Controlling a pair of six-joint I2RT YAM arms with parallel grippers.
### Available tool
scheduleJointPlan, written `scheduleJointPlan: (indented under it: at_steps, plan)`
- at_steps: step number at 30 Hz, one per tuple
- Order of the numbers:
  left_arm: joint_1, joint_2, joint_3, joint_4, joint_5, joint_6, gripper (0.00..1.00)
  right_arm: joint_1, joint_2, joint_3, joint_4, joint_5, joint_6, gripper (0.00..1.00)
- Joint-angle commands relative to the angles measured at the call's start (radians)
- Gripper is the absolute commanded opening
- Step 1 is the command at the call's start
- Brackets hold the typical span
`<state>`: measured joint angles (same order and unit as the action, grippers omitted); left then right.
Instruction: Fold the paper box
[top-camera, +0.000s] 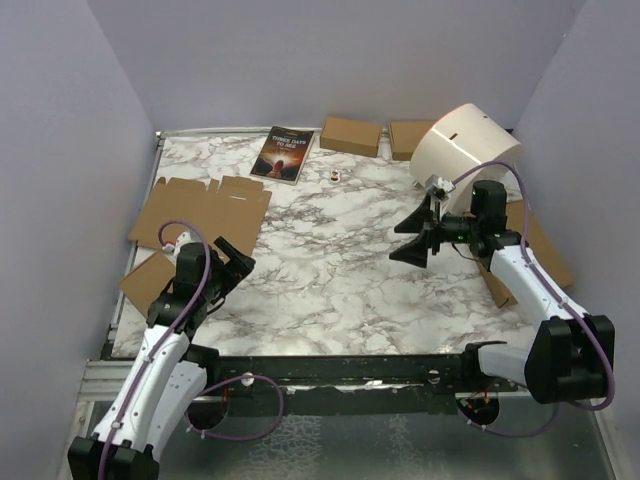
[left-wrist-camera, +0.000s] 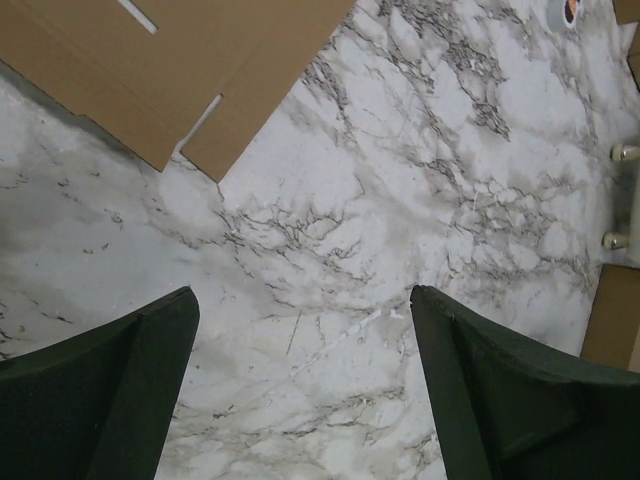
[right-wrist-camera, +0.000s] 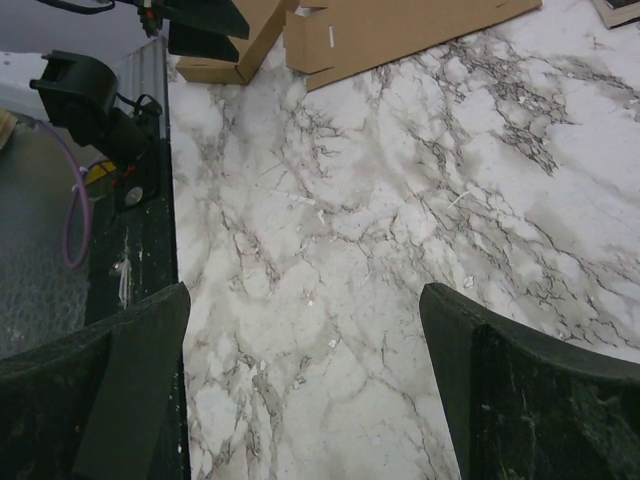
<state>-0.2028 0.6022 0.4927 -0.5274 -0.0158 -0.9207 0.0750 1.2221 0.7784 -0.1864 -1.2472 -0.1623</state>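
The paper box (top-camera: 205, 210) lies flat and unfolded as a brown die-cut cardboard sheet at the left of the marble table. In the left wrist view its slotted edge (left-wrist-camera: 150, 70) fills the top left; in the right wrist view it runs along the top (right-wrist-camera: 400, 30). My left gripper (top-camera: 232, 268) hovers just right of the sheet's near corner, open (left-wrist-camera: 303, 300), with only bare marble between its fingers. My right gripper (top-camera: 412, 240) hangs over the right half of the table, far from the sheet, open (right-wrist-camera: 303, 295) and holding nothing.
Two small brown boxes (top-camera: 350, 135) (top-camera: 410, 138), a book (top-camera: 283, 153) and a small white-edged object (top-camera: 335, 174) sit at the back. A white cylinder (top-camera: 465, 150) stands behind the right arm. A large flat brown box (top-camera: 540, 250) lies under that arm. Another cardboard piece (top-camera: 150, 278) lies near left.
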Motion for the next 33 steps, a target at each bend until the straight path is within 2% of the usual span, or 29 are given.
scheduleJointPlan:
  at_steps: [1, 4, 8, 14, 17, 22, 28, 33]
  plan:
    - [0.008, 0.059, -0.037, 0.076, -0.132, -0.155, 0.89, 0.002, -0.01, -0.003, 0.034, 0.0, -0.048, 0.99]
    - [0.025, 0.106, -0.078, 0.097, -0.181, -0.215, 0.84, 0.002, -0.008, 0.003, 0.025, 0.014, -0.058, 0.99]
    - [0.079, 0.188, -0.129, 0.209, -0.189, -0.238, 0.81, 0.002, -0.002, 0.007, 0.016, 0.023, -0.067, 0.99]
    - [0.184, 0.33, -0.155, 0.404, -0.128, -0.216, 0.74, 0.002, 0.002, 0.007, 0.009, 0.031, -0.078, 0.99]
    - [0.228, 0.403, -0.153, 0.467, -0.103, -0.205, 0.67, 0.002, 0.004, 0.007, 0.008, 0.039, -0.081, 0.99]
    - [0.25, 0.468, -0.149, 0.512, -0.106, -0.195, 0.44, 0.001, 0.004, 0.005, 0.002, 0.051, -0.092, 0.99]
    - [0.25, 0.471, -0.145, 0.518, -0.079, -0.15, 0.0, 0.002, 0.007, 0.004, 0.001, 0.057, -0.097, 0.99]
    - [0.247, 0.41, -0.127, 0.467, 0.001, -0.074, 0.0, 0.001, 0.008, 0.002, -0.005, 0.025, -0.11, 0.99]
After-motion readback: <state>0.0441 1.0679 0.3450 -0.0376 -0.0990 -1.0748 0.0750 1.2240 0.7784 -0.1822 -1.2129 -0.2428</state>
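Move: The near edge of the flat paper box, just left of its near right corner, lies about 5 cm ahead of the left hand, 6 cm to its left and 10 cm below. The middle of the paper box is some 20 cm ahead and 13 cm left; a small closed cardboard box sits about 22 cm left, roughly level with the hand. From the right hand that near edge is around 44 cm left, 3 cm ahead and 16 cm down. The near edge of the flat paper box, close to its near right corner, is what the left hand goes for: it sinks about 9 cm while swinging left some 7 cm, then adds most of its 6 cm forward reach low down. The wrist turns roughly 25 degrees counter-clockwise and tips down slightly; the wide-open fingers shut and pinch the edge of the sheet. ##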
